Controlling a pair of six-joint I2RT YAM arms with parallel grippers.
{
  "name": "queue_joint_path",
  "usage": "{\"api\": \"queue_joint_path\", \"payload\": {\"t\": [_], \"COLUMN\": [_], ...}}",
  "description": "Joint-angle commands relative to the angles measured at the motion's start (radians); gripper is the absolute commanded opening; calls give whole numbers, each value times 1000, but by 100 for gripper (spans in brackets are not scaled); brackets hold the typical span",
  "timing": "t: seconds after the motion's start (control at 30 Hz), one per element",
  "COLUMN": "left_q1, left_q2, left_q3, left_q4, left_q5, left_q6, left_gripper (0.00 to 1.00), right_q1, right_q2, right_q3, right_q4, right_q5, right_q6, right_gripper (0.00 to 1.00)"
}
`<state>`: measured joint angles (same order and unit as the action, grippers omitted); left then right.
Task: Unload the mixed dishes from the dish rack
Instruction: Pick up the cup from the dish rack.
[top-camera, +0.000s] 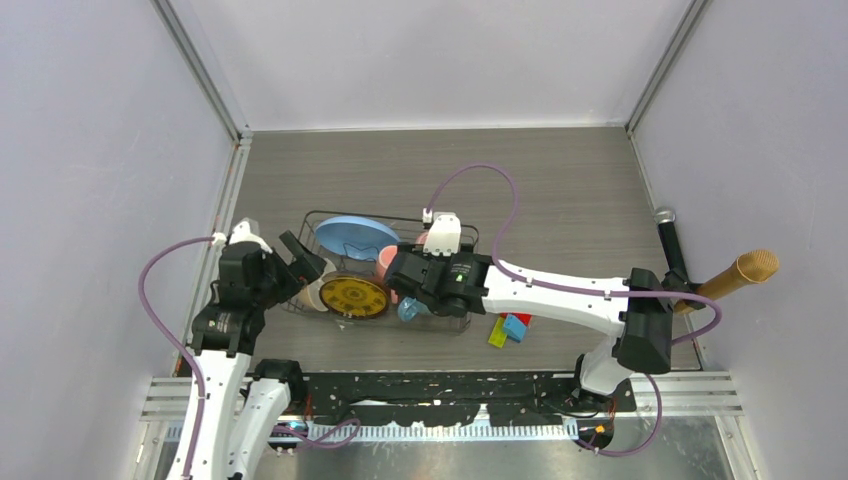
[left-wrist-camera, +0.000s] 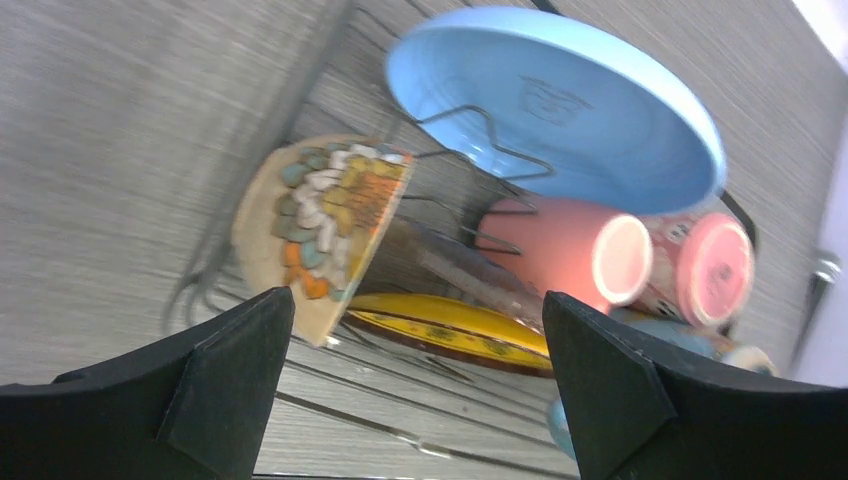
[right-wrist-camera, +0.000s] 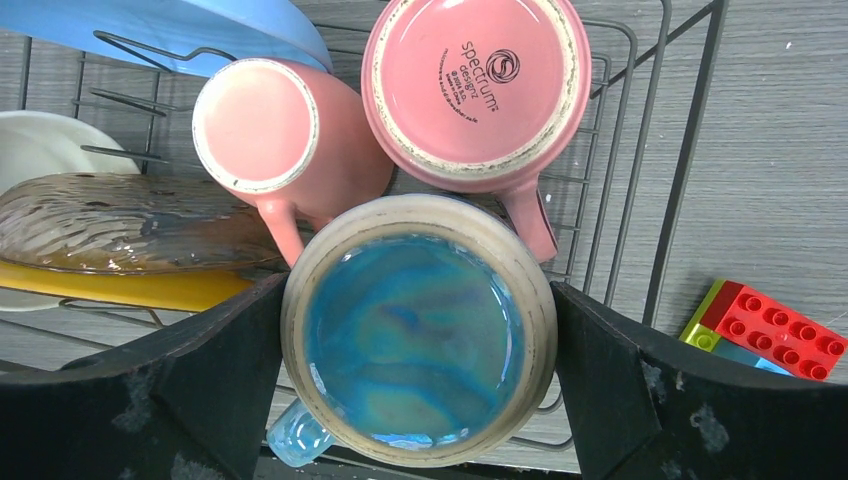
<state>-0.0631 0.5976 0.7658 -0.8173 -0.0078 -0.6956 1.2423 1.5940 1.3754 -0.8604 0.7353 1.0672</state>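
The dark wire dish rack (top-camera: 320, 218) holds a light blue plate (top-camera: 355, 236), a yellow patterned plate (top-camera: 354, 296), a cream bowl (top-camera: 315, 290), two pink mugs and a blue mug (top-camera: 410, 310). In the right wrist view the blue mug (right-wrist-camera: 415, 335) stands upside down in the rack (right-wrist-camera: 690, 150). My right gripper (right-wrist-camera: 418, 370) is open around it, a finger on each side. Behind it lie the salmon mug (right-wrist-camera: 270, 130) and the speckled pink mug (right-wrist-camera: 470, 85). My left gripper (left-wrist-camera: 415, 370) is open and empty at the rack's left end, facing the bowl (left-wrist-camera: 320, 230) and yellow plate (left-wrist-camera: 450, 325).
Red, blue and green blocks (top-camera: 512, 328) lie on the table just right of the rack. A black rod (top-camera: 668, 240) and a tan cone (top-camera: 745, 272) stand at the right edge. Grey walls close in the table on three sides.
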Motion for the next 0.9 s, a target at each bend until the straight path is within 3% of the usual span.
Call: {"api": "queue_joint_path", "payload": {"t": [0.0, 0.07, 0.13, 0.33, 0.7, 0.87], "left_q1": [5, 3, -12, -145, -548, -655], "left_q2": [-16, -32, -63, -128, 40, 89], "left_q3": [-6, -64, -114, -150, -120, -96], "left_q4": [168, 376, 530, 617, 622, 605], "left_q5": [373, 731, 837, 812, 523, 423], "left_q6": [78, 42, -15, -21, 194, 292], "left_gripper": [99, 97, 98, 98, 96, 93], "right_q1": [3, 1, -1, -21, -133, -154], "right_q2": [-65, -75, -82, -100, -189, -210], "right_q3": [12, 6, 5, 1, -18, -9], "right_q4": [73, 78, 78, 75, 78, 79], "right_q5": [67, 80, 76, 48, -109, -147], "right_q6": [1, 12, 22, 57, 45, 29], "right_gripper": [0, 0, 0, 0, 0, 0]}}
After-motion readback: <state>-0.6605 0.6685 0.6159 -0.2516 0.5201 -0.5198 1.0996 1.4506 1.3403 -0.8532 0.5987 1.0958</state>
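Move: The blue cup is held upside down between the right fingers, already lifted in the rack. From the open left hand it lies about 25 cm to the right, 3 cm nearer the base and a few centimetres lower. Counted from the left hand, the yellow plate is about 9 cm right, 5 cm back and 11 cm below, and the pink cup roughly 17 cm right, 3 cm ahead and 9 cm below. The pink mug stands about 9 cm ahead of the blue cup and 2 cm right of it. The blue cup stays gripped by the right hand, which after a short hold carries it about 3 cm up and 3 cm right, slightly forward, rolling its left side up some 10 degrees. The wide-open left hand sweeps about 20 cm right towards the cup's handle, drawing back 7 cm, first rising over the rack, then sinking partway, while swinging clockwise some 65 degrees to point right. ##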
